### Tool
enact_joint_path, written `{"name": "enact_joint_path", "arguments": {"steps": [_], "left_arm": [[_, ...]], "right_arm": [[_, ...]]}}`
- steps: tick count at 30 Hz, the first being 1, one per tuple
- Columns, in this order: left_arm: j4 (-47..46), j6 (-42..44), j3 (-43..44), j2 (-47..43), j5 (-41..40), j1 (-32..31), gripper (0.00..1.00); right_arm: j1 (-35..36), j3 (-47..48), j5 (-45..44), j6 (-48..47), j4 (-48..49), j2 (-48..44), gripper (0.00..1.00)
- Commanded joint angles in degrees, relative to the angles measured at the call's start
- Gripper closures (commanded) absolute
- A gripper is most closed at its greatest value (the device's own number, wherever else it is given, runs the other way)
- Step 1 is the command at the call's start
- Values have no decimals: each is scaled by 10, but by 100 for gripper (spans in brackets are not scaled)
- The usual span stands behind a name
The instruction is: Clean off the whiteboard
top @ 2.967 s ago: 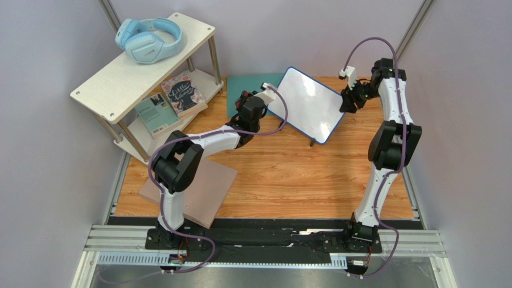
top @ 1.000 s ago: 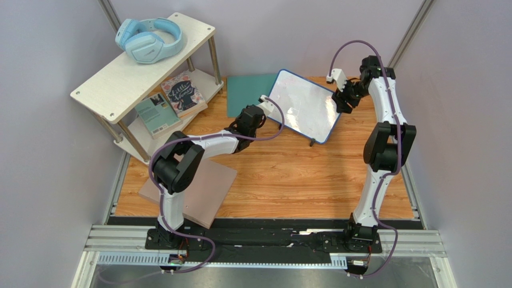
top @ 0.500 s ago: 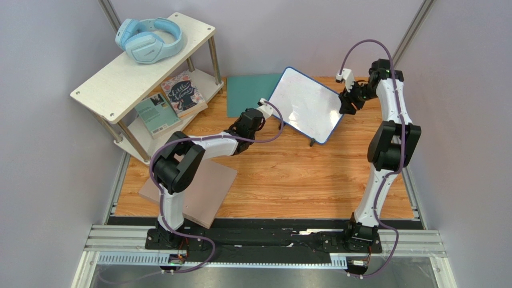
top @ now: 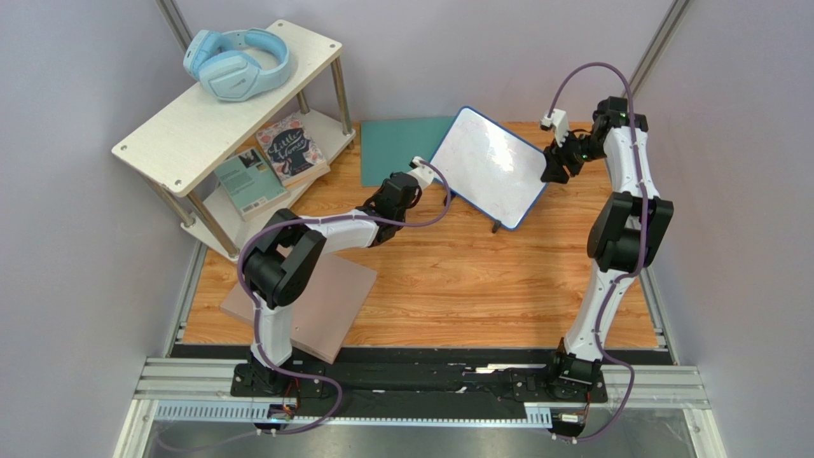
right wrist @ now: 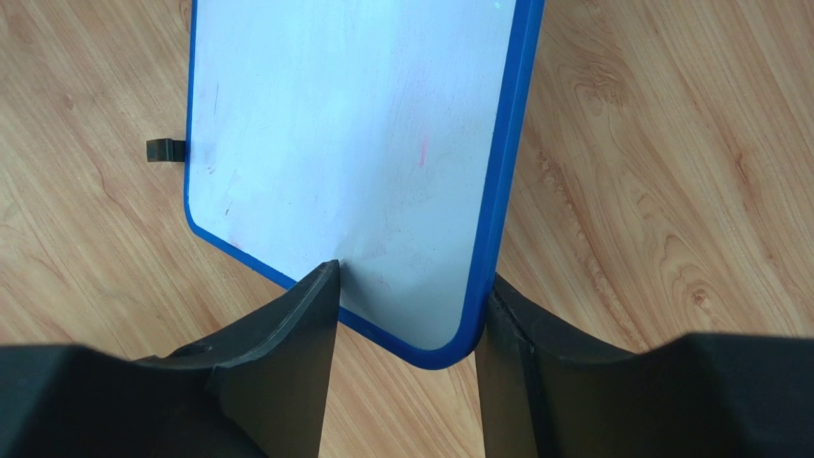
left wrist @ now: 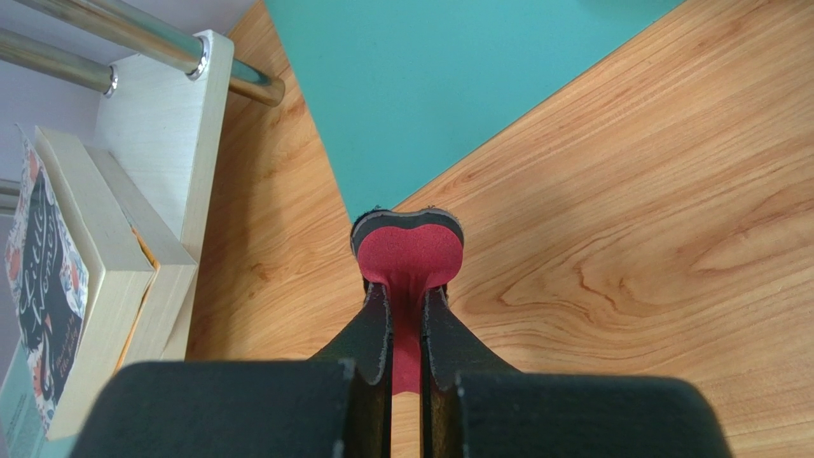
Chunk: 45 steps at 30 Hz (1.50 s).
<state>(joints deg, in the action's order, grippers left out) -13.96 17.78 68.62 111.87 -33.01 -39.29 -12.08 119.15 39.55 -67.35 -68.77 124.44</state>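
The whiteboard (top: 487, 164) has a blue frame and leans tilted at the back of the table. Only faint reddish smudges show on its face (right wrist: 353, 143). My right gripper (top: 556, 162) is letting go of its right corner. In the right wrist view my right gripper (right wrist: 411, 281) has one finger on the white face and the other against the blue edge. My left gripper (top: 399, 191) is low, left of the board and apart from it. It (left wrist: 408, 291) is shut on a red felt eraser pad (left wrist: 409, 250) that sticks out past the fingertips over the wood.
A teal mat (top: 396, 143) lies behind the left gripper. A shelf (top: 220, 95) at the back left carries blue headphones (top: 237, 62) and books (top: 277, 157). A pinkish-tan board (top: 325, 296) overhangs the table's near left. The whiteboard's black foot (top: 497, 227) rests on the wood.
My right gripper has swung right with the whiteboard's corner, turning the board. My left gripper pulled back from the board's left edge earlier and has come down lower.
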Motion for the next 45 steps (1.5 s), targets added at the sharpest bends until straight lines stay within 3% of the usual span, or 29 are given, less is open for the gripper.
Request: {"name": "enact_joint_path", "arguments": {"steps": [1, 7, 13, 16, 20, 21, 25, 27, 29, 32, 37, 45], "left_arm": [[-4, -16, -6, -12, 6, -2, 100], [-4, -15, -3, -8, 4, -2, 100], [12, -17, 13, 0, 17, -2, 100], [18, -18, 19, 4, 23, -2, 100], [21, -13, 20, 4, 24, -3, 100], [21, -13, 20, 4, 23, -3, 100], [27, 1, 22, 4, 36, -2, 100], [63, 19, 34, 1, 86, -2, 99], [137, 29, 81, 11, 141, -3, 91], [231, 41, 139, 29, 206, -2, 86], [284, 32, 179, 33, 284, -2, 66], [371, 47, 215, 45, 362, -2, 50]], "right_arm": [[21, -17, -7, -23, -267, 19, 81], [22, 13, -18, -22, -267, 13, 51], [22, 44, -16, -11, -265, 13, 31], [22, 59, -10, -3, -264, 15, 23], [22, 75, -11, 9, -258, 18, 21], [22, 77, -15, 15, -251, 18, 6], [22, 78, -44, 37, -223, 10, 3], [21, 77, -68, 47, -202, 6, 2], [20, 74, -92, 66, -186, -3, 1], [14, 67, -105, 83, -160, -17, 0], [6, 54, -116, 106, -138, -47, 0], [-1, 57, -122, 131, -128, -105, 0]]}}
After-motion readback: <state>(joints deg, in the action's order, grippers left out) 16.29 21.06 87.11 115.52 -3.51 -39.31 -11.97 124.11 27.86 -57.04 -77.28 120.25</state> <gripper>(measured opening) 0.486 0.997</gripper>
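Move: The left hand holds the eraser, its middle some 2 cm ahead of the pads and 1 cm below. It is bound for bare wood about 8 cm to the hand's right, 3 cm back and 5 cm down. The whiteboard's middle is some 24 cm right and 6 cm ahead of the left hand, the green mat's middle 5 cm right and 11 cm ahead. The right hand holds the whiteboard's right corner, with the board's middle about 13 cm left and 2 cm ahead; the eraser lies roughly 36 cm left and 2 cm back. Open the right gripper fully to free the whiteboard's corner, easing back about 3 cm and left, then swing right and finish by rising some 4 cm away from it. Sink the left gripper a little, then sweep it about 7 cm right and some 3 cm back, towards the whiteboard's left foot, turning clockwise and tipping its fingers down about 25 degrees while they spread from shut to half open around the eraser. ##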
